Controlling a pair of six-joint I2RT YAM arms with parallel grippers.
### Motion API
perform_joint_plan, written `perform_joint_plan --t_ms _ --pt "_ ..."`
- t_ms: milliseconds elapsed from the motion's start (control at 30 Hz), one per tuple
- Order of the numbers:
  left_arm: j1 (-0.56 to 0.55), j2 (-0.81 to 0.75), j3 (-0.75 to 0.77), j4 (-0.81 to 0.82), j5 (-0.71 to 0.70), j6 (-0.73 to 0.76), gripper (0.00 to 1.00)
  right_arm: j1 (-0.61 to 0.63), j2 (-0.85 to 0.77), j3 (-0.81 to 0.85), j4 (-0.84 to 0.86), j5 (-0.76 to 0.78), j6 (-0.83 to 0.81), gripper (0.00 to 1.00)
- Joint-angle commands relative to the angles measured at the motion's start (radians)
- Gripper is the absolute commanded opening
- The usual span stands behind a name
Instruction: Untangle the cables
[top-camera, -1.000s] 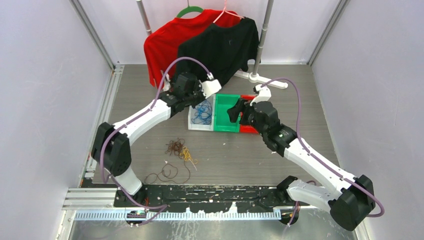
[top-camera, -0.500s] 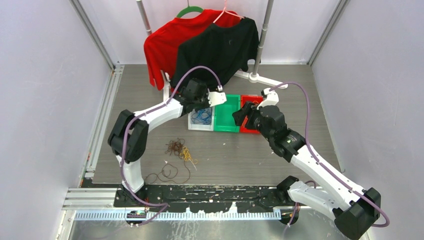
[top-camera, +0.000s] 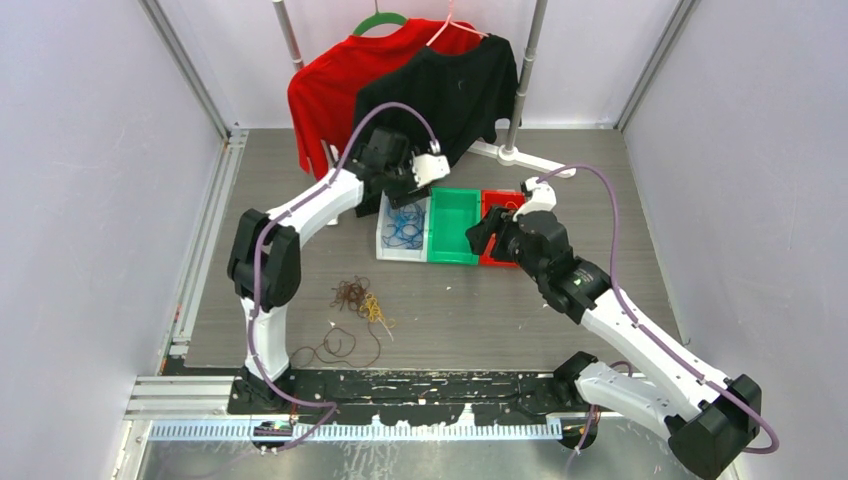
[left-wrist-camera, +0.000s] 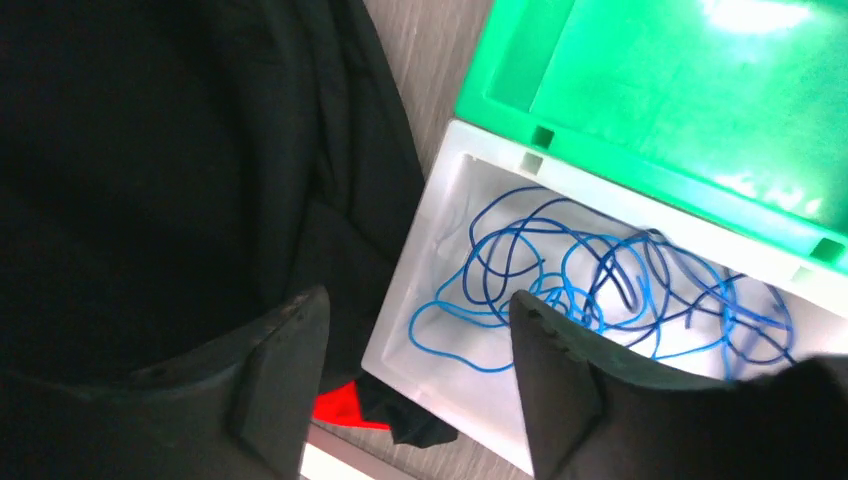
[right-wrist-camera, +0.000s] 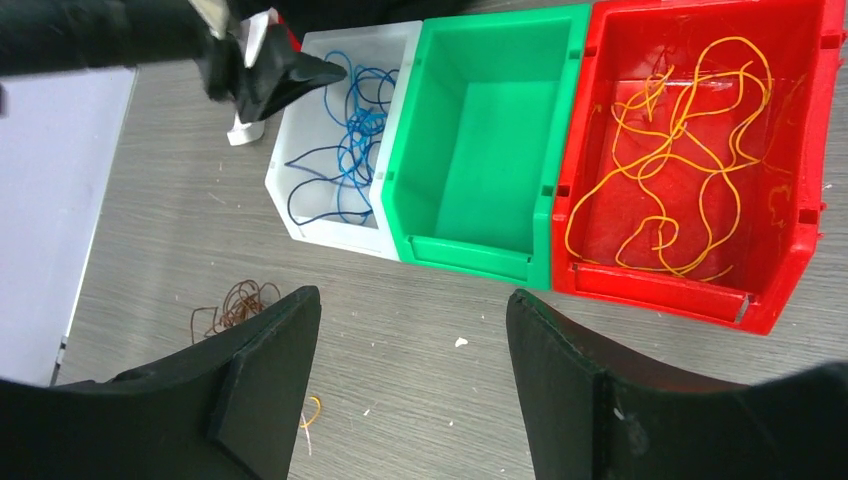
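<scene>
Blue cables (left-wrist-camera: 600, 285) lie coiled in the white bin (top-camera: 384, 245), also seen as blue cables (right-wrist-camera: 350, 150) from the right wrist. Yellow-orange cables (right-wrist-camera: 680, 190) lie in the red bin (right-wrist-camera: 810, 150). The green bin (right-wrist-camera: 480, 170) between them holds nothing. A brown and yellow tangle of cables (top-camera: 360, 298) and a dark loop (top-camera: 338, 345) rest on the table. My left gripper (left-wrist-camera: 420, 300) hangs open and empty over the white bin's back end, next to the black shirt. My right gripper (right-wrist-camera: 412, 295) is open and empty above the table just in front of the bins.
A red shirt (top-camera: 330, 90) and a black shirt (top-camera: 440, 90) hang on a rack at the back, the black hem (left-wrist-camera: 150, 150) reaching down beside the white bin. The rack's white foot (top-camera: 520, 157) lies behind the bins. Frame posts stand at the back corners.
My left gripper was shut and is now open, and it has moved down and back towards the shirts. My right gripper shifted right a second ago and is now moving slowly.
</scene>
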Motion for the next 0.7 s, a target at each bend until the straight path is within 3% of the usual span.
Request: perform_joint_plan --t_ms 0,67,367,500,667 --pt "0.025 -0.061 0.165 -0.291 0.177 0.017 0.83 -0.006 0.030 0.075 0.036 -0.050 -0.045 0.73" --pt "0.039 -0.080 0.221 -0.430 0.264 0.006 0.99 -0.007 0.070 0.112 0.025 -0.072 -0.064 0.74" --pt "0.128 -0.220 0.226 -0.799 0.398 0.032 0.99 0.018 0.211 0.161 0.006 -0.189 -0.076 0.76" --pt "0.249 -0.338 0.097 -0.977 0.567 0.193 0.99 0.233 0.318 0.139 0.047 -0.144 -0.108 0.77" --pt "0.407 -0.479 -0.145 -0.994 0.652 0.300 1.00 0.401 0.491 0.188 0.126 -0.200 -0.118 0.76"
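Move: The left hand hangs over the grey bin, whose middle is about 3 cm back and 1 cm left, 10 cm down. Its goal, the brown cable, lies some 17 cm back, 12 cm left and 12 cm down, with the yellow cable 4 cm nearer the base and 4 cm to the right of the brown. From the right hand, the yellow cable is roughly 3 cm back, 23 cm left and 21 cm down, the brown cable 1 cm ahead and 28 cm left; the green bin is 15 cm ahead, 6 cm left. Rising off the grey bin first, the left hand then swings back about 17 cm and left towards the brown cable, ending higher, its fingers spreading from half to fully open and tipping some 30 degrees further down. The right hand edges forward and left, then sweeps left, down and back towards the yellow cable, turning counter-clockwise, fingers still open. ##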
